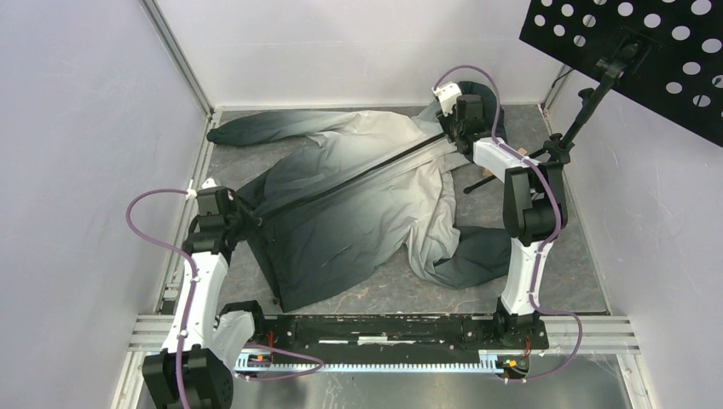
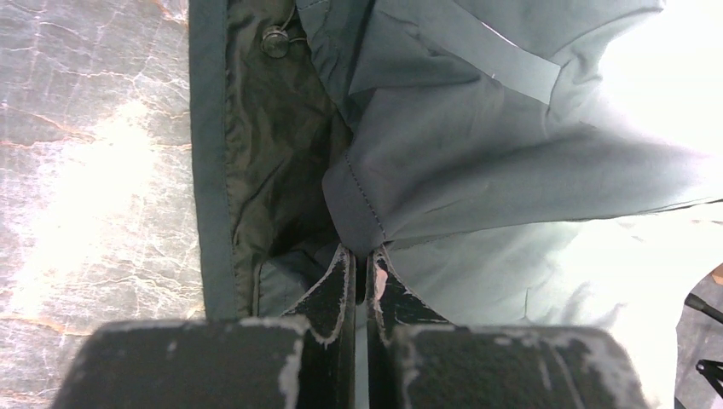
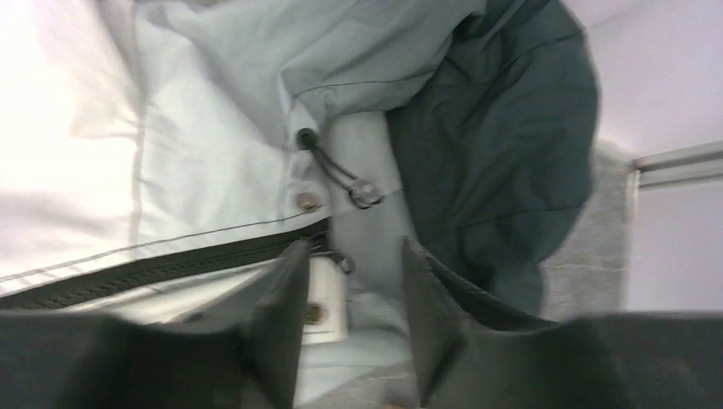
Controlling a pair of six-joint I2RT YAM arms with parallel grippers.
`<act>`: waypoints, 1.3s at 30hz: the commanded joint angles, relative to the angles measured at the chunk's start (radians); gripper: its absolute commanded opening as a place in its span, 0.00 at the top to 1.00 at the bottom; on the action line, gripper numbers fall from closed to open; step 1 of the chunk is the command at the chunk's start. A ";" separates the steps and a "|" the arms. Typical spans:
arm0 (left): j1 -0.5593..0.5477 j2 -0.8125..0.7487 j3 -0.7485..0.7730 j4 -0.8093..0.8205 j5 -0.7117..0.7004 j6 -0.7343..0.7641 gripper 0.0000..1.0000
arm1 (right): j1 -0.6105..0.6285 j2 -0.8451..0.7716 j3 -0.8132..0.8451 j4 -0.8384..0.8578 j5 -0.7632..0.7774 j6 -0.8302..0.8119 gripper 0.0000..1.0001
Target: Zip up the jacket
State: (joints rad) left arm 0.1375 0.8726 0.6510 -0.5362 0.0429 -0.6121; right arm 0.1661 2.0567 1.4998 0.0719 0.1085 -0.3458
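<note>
The jacket (image 1: pixel 358 204) lies spread on the table, fading from dark teal at the hem to pale grey at the chest. Its dark zipper (image 1: pixel 349 177) runs as a straight diagonal line from hem to collar. My left gripper (image 1: pixel 249 218) is at the hem end, shut on a fold of jacket fabric (image 2: pixel 362 226). My right gripper (image 1: pixel 456 136) sits at the collar by the dark hood (image 3: pixel 503 128). In the right wrist view its jaws (image 3: pixel 354 251) stand open, the zipper (image 3: pixel 153 271) ending at the left finger. A small dark zipper pull lies loose between them.
A drawcord with a toggle (image 3: pixel 362 192) and a metal snap (image 3: pixel 309 202) sit just above the zipper's end. A black perforated panel (image 1: pixel 631 51) on a stand (image 1: pixel 580 119) overhangs the back right. White walls enclose the grey table (image 1: pixel 546 256). A rail (image 1: pixel 384 328) crosses the front.
</note>
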 commanded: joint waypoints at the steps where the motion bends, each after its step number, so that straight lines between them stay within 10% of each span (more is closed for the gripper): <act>1: 0.013 -0.019 0.032 0.008 -0.083 0.047 0.87 | 0.047 -0.081 0.028 -0.027 0.193 -0.067 0.33; 3: 0.014 -0.039 0.051 -0.001 -0.094 0.054 0.57 | 0.088 -0.144 -0.014 -0.030 0.271 -0.073 0.15; 6: 0.011 -0.090 0.081 -0.007 -0.083 0.092 0.40 | 0.166 -0.242 -0.058 -0.093 0.302 -0.030 0.02; 19: -0.214 -0.206 0.268 -0.025 0.295 0.333 0.26 | 0.417 -0.841 -0.506 -0.020 -0.306 0.383 0.02; 29: -0.325 -0.276 0.409 0.209 0.729 0.259 0.18 | 0.417 -1.335 -0.623 -0.131 -0.123 0.359 0.02; 39: -0.401 -0.250 0.659 0.185 0.636 0.307 0.01 | 0.417 -1.652 -0.586 -0.201 0.263 0.250 0.02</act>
State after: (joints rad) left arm -0.2436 0.6163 1.2255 -0.3634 0.7128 -0.3511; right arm 0.5823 0.4320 0.8810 -0.0704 0.1581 -0.0357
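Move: The left fingers are shut on the jacket's hem at the bottom end of the zip; its near bottom corner lies about 20 cm back, 8 cm right and 3 cm below. The zip pull at the collar is some 32 cm ahead and 58 cm right of the left hand. It sits just under the slightly parted right fingers, about 1 cm left and 2 cm below, with the drawcord toggle some 4 cm ahead and 1 cm right, and the dark hood about 6 cm ahead and 13 cm right. The left fingers open wide and let go of the hem, then the left hand climbs about 34 cm, swinging right and drawing back while it turns clockwise and tips its fingers upward. The right hand opens fully and leaves the zip pull, backing away some 38 cm and rising nearly as much, bulging left on the way before coming back right as its fingers tip up. ##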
